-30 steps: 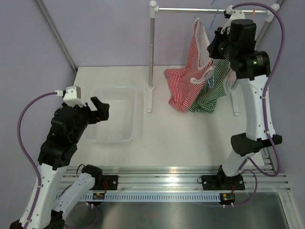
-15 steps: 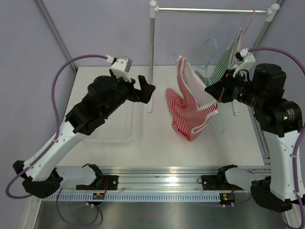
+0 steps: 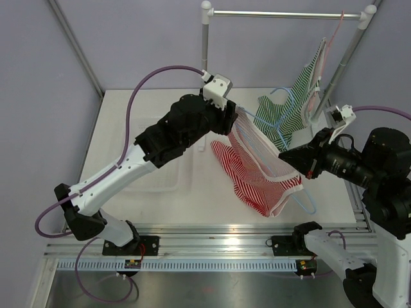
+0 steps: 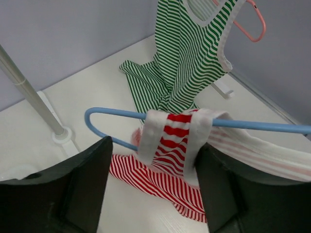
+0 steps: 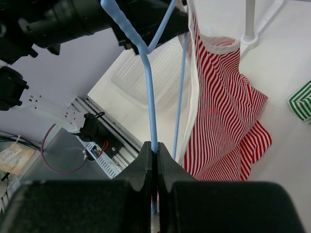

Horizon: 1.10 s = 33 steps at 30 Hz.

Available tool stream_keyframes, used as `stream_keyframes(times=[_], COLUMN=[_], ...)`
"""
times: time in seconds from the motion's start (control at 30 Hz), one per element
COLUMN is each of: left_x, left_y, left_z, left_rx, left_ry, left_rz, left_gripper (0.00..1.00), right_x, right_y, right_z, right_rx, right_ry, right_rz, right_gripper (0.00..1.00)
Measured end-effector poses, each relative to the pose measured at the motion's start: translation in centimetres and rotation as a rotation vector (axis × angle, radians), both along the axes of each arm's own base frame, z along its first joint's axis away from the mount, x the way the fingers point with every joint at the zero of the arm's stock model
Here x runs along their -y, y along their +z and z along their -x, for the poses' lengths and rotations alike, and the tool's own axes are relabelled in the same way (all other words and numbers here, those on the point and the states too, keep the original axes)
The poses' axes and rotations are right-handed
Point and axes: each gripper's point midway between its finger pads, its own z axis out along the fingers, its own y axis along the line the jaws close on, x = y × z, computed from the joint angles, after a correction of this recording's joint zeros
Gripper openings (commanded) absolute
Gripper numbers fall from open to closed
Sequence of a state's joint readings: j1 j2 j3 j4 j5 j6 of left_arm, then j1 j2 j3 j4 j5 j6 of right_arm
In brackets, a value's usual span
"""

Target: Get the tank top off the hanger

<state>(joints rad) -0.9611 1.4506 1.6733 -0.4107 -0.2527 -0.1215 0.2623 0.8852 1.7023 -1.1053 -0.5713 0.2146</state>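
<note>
A red-and-white striped tank top hangs on a blue hanger, its lower part lying on the table. My right gripper is shut on the blue hanger wire and holds it off the rail, tilted over the table. At the upper end of the hanger, my left gripper stands open around the top's white-edged shoulder strap. The strap sits between the two fingers, close against the right one.
A green-striped tank top on a pink hanger stays on the clothes rack at the back right. A clear plastic basket lies on the table at the left, partly under my left arm.
My left arm swung right to the hanger and its jaws came in round the strap. My right arm drew the hanger and red top off the rail and forward.
</note>
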Motion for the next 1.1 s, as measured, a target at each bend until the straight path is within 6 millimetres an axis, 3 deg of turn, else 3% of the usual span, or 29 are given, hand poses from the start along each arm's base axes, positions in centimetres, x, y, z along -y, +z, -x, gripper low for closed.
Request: stream_keyframes(times=[0.17,0.2,0.23,0.3,0.5,0.63,0.73,0.8,0.97,1.1], left_x=[-0.2,-0.2,-0.3,-0.6,-3.4,-7.8,-10.7,-11.6,-11.7,-12.0], left_y=[0.0,0.0,0.0,-0.1,-0.9,-2.1,-3.3,-4.0,-6.1,-8.2], left_z=[-0.6,-0.6,-0.7,-0.9,-2.5,-5.4,-6.9,-7.3,-7.0,-5.8], left_rx=[0.018,0.017,0.020,0.023,0.005,-0.071,-0.137,-0.177,-0.292,-0.374], left_ry=[0.028,0.033,0.040,0.063,0.203,0.346,0.435,0.460,0.425,0.367], left_rz=[-0.021,-0.018,-0.022,-0.029,-0.052,-0.031,-0.012,0.009,0.059,0.110], left_gripper=[0.14,0.14,0.05,0.00,0.00,0.00,0.00,0.00,0.00,0.00], right_x=[0.3,0.4,0.4,0.4,-0.3,-1.0,-1.5,-1.6,-1.6,-1.7], right_y=[0.5,0.5,0.3,-0.2,-4.5,-6.9,-6.5,-6.0,-4.4,-4.5], right_z=[1.1,1.0,0.8,0.3,-2.2,-3.0,-2.9,-2.3,-1.6,-2.2], right_rx=[0.037,0.037,0.034,0.018,-0.100,-0.152,-0.097,-0.034,0.118,0.189], right_ry=[0.001,-0.003,-0.007,-0.015,-0.001,0.045,0.085,0.107,0.115,0.089], right_rz=[-0.006,-0.004,0.000,0.008,0.054,0.074,0.058,0.043,0.006,-0.041], right_gripper=[0.00,0.00,0.00,0.00,0.00,0.00,0.00,0.00,0.00,0.00])
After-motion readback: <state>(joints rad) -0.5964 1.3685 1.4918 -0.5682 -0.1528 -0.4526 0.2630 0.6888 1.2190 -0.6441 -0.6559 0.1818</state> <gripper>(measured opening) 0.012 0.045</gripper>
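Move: The red tank top's near shoulder strap, looped over the left end of the blue hanger, lies between the open left fingers, about 1 cm ahead and 1 cm to the right at their height. The hanger's hook is some 13 cm right and 6 cm ahead, about level in height. The green tank top hangs roughly 20 cm ahead, 20 right and 20 lower. From the right hand, already shut on the hanger's other arm, the strap is about 10 cm ahead and 12 left, near its height. The red strap is pinched as the left fingers close almost on the spot, then drawn off towards the hanger's free end: the left hand goes about 12 cm left, with some 7 forward, swinging counter-clockwise, then mainly sinks about 8 in all, easing slightly back and tipping its fingers down. The right hand keeps hold of the hanger, dips nearly 7 cm, rises partway and tips its fingers up. ##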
